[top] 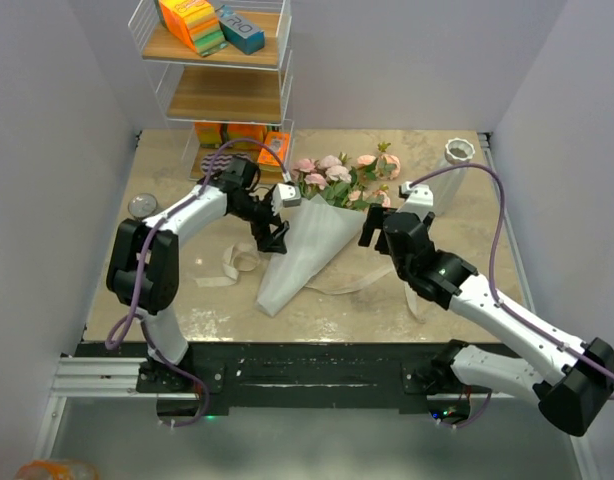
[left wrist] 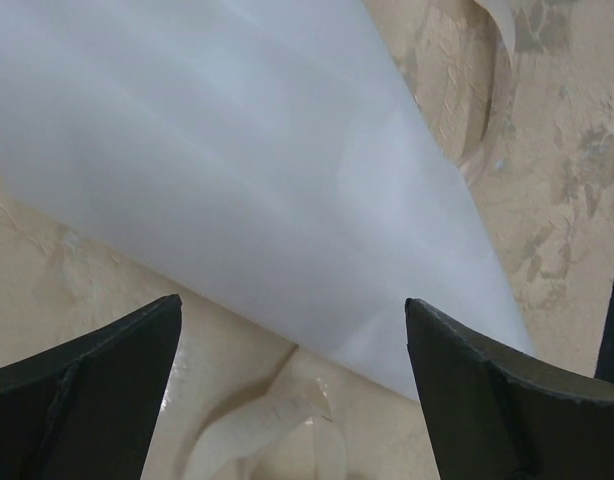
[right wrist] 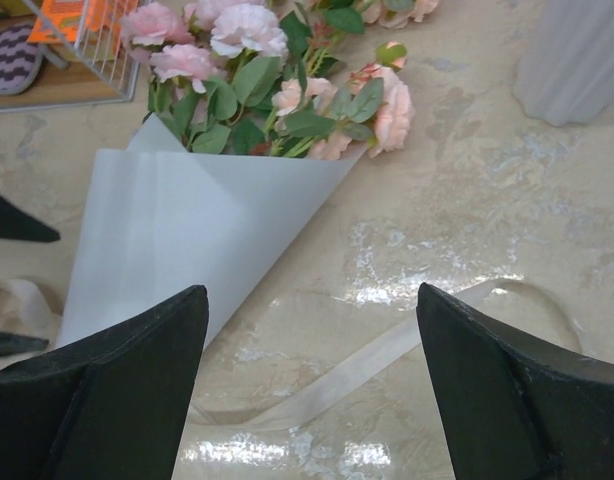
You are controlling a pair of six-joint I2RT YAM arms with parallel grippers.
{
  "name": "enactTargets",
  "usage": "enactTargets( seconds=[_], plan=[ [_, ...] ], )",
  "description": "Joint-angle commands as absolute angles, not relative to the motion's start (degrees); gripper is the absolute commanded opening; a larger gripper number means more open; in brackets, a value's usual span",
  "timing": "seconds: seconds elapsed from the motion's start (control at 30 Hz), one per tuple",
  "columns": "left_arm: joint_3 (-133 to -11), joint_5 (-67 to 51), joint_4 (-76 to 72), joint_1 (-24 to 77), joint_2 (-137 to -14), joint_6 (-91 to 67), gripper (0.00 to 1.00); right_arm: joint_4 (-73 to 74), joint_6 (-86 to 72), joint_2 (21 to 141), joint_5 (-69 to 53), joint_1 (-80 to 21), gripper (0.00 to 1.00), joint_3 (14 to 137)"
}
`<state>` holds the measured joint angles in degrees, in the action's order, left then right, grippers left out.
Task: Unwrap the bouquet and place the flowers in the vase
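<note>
The bouquet (top: 305,245) lies on the table, a white paper cone with its point toward the near edge. The flowers (top: 342,175), pale pink roses with green leaves, stick out of its far end (right wrist: 277,95). Loose cream ribbon (top: 235,265) trails on the table at both sides of the cone (right wrist: 387,355). My left gripper (top: 272,235) is open just left of the cone, with paper (left wrist: 247,170) and ribbon (left wrist: 267,430) below it (left wrist: 292,302). My right gripper (top: 372,228) is open at the cone's right edge, holding nothing (right wrist: 310,290). The white ribbed vase (top: 457,158) stands at the back right (right wrist: 577,55).
A wire shelf rack (top: 222,90) with coloured boxes stands at the back left, close behind the left arm. A small metal can (top: 142,206) sits at the left edge. Grey walls close in the table on the left, right and back.
</note>
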<state>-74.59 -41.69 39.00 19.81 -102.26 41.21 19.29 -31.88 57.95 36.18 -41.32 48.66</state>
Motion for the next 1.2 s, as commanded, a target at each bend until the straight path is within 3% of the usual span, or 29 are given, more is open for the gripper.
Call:
enactTargets(
  seconds=[0.0,0.43,0.5,0.73,0.83,1.17],
  plan=[
    [-79.54,-48.51,35.78,19.78,-105.37,44.47,0.99,12.84,-28.74,58.8,32.26,-42.54,0.88,47.11],
    [-99.22,-56.6,49.03,21.09,-119.35,56.68,0.96,9.67,-26.46,58.01,29.0,-42.89,0.88,45.7],
    [-101.5,-56.51,51.06,21.36,-121.46,56.78,0.9,9.67,-26.46,57.48,29.0,-42.8,0.87,45.44],
    [-104.41,-56.25,53.09,22.14,-123.4,55.9,0.37,10.19,-26.1,55.11,29.18,-42.89,0.86,44.65],
    [-104.33,-53.71,50.46,23.11,-122.61,52.92,0.0,10.2,-26.1,54.41,29.35,-42.8,0.86,44.03],
    [-100.28,-46.68,43.86,26.98,-113.22,46.5,0.0,9.23,-26.37,52.21,29.27,-42.89,0.86,42.36]
  ],
)
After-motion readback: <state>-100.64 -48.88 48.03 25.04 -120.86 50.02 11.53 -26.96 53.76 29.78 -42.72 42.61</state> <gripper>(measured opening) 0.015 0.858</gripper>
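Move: The wrapping paper's upper left edge, beside the blooms, lies about 5 cm ahead of the open left hand, 7 cm to its right and roughly a centimetre lower. The flowers' heads are some 14 cm ahead and 15 cm right of that hand; the loosened ribbon coil lies on the table about 5 cm back and 8 cm to its left. From the right hand, the same paper edge is some 7 cm ahead, 14 cm left and 14 cm below. The wrapping paper's upper left edge is what the left hand goes for: wide open, it travels over the paper about 6 cm forward and 5 cm right, rising a little, turns some 15 degrees clockwise, then dips 2 cm and shuts, pinching the edge. Shut, it starts drawing slightly right and up. The open right hand drifts 3 cm left, then eases partly back and towards its base, touching nothing. ##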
